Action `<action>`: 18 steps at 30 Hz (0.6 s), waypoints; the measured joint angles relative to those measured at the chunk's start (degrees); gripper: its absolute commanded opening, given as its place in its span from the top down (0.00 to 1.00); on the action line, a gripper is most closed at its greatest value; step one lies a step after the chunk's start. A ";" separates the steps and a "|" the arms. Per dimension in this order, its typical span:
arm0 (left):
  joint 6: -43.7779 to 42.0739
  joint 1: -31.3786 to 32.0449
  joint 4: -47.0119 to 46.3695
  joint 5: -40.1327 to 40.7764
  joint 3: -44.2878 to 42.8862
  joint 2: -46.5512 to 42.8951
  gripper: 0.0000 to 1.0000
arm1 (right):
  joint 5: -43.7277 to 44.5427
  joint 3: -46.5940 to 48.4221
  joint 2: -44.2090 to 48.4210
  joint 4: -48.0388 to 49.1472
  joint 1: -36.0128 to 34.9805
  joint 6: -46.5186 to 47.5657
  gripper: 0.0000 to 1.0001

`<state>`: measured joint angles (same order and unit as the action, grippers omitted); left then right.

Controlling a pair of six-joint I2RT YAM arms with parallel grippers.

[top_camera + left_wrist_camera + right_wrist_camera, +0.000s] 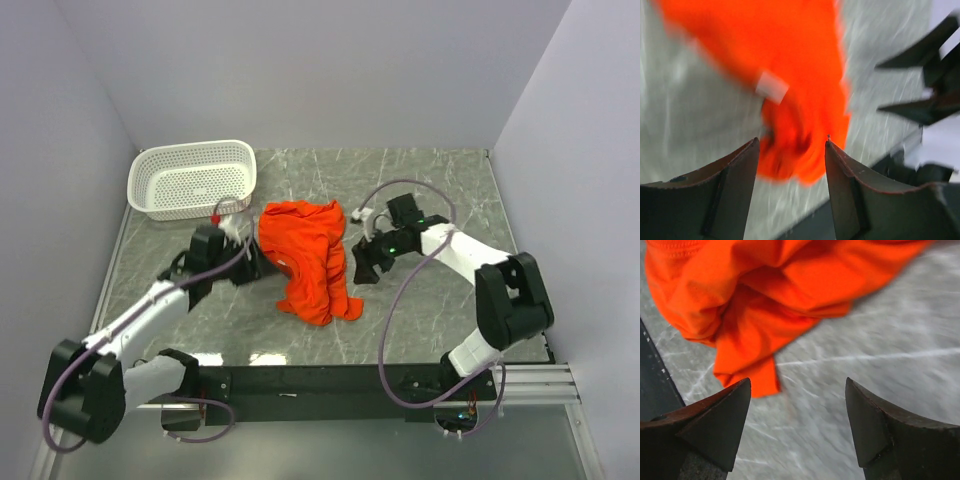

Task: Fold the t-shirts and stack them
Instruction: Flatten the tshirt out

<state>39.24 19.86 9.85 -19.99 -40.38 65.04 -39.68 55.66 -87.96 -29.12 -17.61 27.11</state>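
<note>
The bright orange-red t-shirt [310,255] lies crumpled in a heap in the middle of the marble table. My left gripper [256,256] is at the heap's left edge. In the left wrist view its fingers [792,145] stand apart with nothing between them. The blurred cloth [790,75] and its white neck label [771,86] lie just ahead. My right gripper [362,262] is beside the heap's right edge. It is open [797,390] over bare table, with the cloth [765,295] ahead and to the left.
A white perforated basket [195,207] stands at the back left, close behind the left gripper. A black rail [330,380] runs along the table's near edge. Walls close in the table on the left, back and right.
</note>
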 measured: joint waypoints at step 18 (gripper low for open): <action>15.47 10.91 -10.95 -1.01 14.32 2.51 0.41 | 0.07 0.15 -9.64 0.22 -11.15 -6.93 0.23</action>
<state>54.72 30.76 -1.10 -20.99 -26.06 67.55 -39.62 55.81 -97.60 -28.91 -28.75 20.18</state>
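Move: The t-shirt's near left corner is about 8 cm back, 6 cm right and 13 cm below the left hand; its broad far part is roughly 14 cm ahead and 8 cm right of that hand, the basket some 23 cm ahead and 18 cm left. From the right hand the near right sleeve is about 8 cm back, 4 cm left and 7 cm down, with the near left corner 7 cm back and 18 cm left. Both open hands draw back and sink some 5 to 7 cm, converging on the t-shirt's near left corner and right sleeve. ##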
